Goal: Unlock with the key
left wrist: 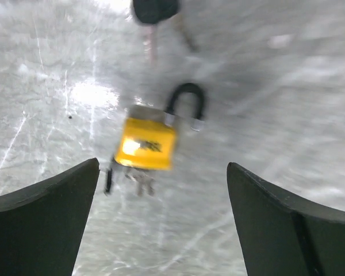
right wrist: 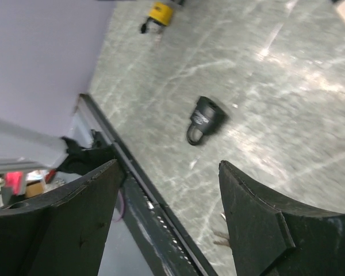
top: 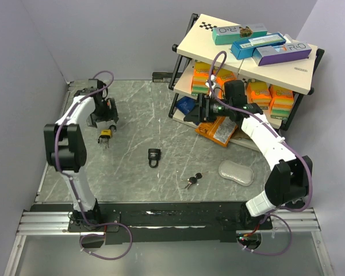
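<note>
A yellow padlock [left wrist: 145, 144] lies on the table just ahead of my left gripper [left wrist: 162, 172], which stands open and holds nothing. Its dark shackle [left wrist: 187, 102] has one leg out of the body, and a key [left wrist: 139, 179] sticks out of its underside. From above, the padlock [top: 105, 135] lies just in front of the left gripper [top: 106, 122]. A black padlock [top: 154, 156] lies mid-table, with a loose bunch of keys [top: 192, 180] to its right. My right gripper [right wrist: 169, 167] hangs open and empty by the shelf, with the black padlock [right wrist: 204, 118] ahead of it.
A three-tier shelf [top: 241, 54] at the back right carries coloured boxes and sponges. An orange packet [top: 218, 131] lies at its foot. A clear plastic lid [top: 236, 172] lies near the right arm. The table's dark front rail [right wrist: 144, 195] runs along the near edge.
</note>
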Controlling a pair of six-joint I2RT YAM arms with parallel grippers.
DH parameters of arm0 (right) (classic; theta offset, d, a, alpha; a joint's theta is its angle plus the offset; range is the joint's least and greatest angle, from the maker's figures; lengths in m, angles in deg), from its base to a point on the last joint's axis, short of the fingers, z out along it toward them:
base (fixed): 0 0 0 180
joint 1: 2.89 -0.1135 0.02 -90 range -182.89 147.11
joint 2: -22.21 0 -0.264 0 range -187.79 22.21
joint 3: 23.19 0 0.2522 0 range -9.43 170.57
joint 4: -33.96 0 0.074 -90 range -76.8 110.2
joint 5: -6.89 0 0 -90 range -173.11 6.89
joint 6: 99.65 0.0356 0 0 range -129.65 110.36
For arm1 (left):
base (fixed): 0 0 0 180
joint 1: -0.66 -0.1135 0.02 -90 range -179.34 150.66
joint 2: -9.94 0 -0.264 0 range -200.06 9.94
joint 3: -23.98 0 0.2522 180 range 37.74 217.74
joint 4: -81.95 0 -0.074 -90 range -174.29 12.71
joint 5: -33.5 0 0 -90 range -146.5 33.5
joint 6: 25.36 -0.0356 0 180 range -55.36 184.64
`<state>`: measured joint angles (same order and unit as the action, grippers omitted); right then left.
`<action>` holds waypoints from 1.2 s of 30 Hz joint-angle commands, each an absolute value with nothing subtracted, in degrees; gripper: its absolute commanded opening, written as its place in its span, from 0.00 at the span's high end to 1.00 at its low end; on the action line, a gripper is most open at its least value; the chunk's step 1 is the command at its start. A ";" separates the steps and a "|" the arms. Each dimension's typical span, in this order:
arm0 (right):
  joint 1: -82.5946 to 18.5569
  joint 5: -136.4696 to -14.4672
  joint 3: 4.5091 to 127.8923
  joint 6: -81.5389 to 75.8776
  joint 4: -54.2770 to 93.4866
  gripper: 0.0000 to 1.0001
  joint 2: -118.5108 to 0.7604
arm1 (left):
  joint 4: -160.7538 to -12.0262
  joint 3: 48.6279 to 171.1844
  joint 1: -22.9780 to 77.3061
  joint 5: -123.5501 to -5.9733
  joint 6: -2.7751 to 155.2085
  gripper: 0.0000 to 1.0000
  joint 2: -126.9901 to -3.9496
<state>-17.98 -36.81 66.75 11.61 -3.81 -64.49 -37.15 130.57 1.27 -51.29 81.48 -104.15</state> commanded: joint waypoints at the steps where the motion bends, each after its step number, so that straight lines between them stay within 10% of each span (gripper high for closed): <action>1: -19.76 -44.94 66.86 6.89 -10.02 0.24 -60.85 | -43.94 127.04 3.56 -56.06 83.88 0.04 -92.56; 15: -28.29 -55.94 54.38 6.97 -12.23 0.24 -62.52 | -66.06 103.32 21.49 -67.29 94.07 0.04 -73.13; 36: -33.03 -56.66 36.19 14.61 -10.56 0.24 -59.62 | -71.01 94.95 28.26 -67.13 104.10 0.03 -79.27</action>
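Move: From the left hand the black padlock lies about 24 cm to its right, some 15 cm back and 6 cm below; the released yellow padlock is 2 cm back, straight below. For the right hand, the loose keys are some 16 cm back, 1 cm right and 25 cm down; the black padlock stands 12 cm farther out and 17 cm left of the keys, the grey case 20 cm right and 3 cm out. The open left hand leaves the yellow padlock, rising about 10 cm and sweeping right some 23 cm and back towards the black padlock, then sinking most of that height as its fingers swing rightward about 30 degrees. Meanwhile the right hand drops about 20 cm and draws back 15 towards the keys, tipping its still-open fingers steeply down; neither touches anything yet. ##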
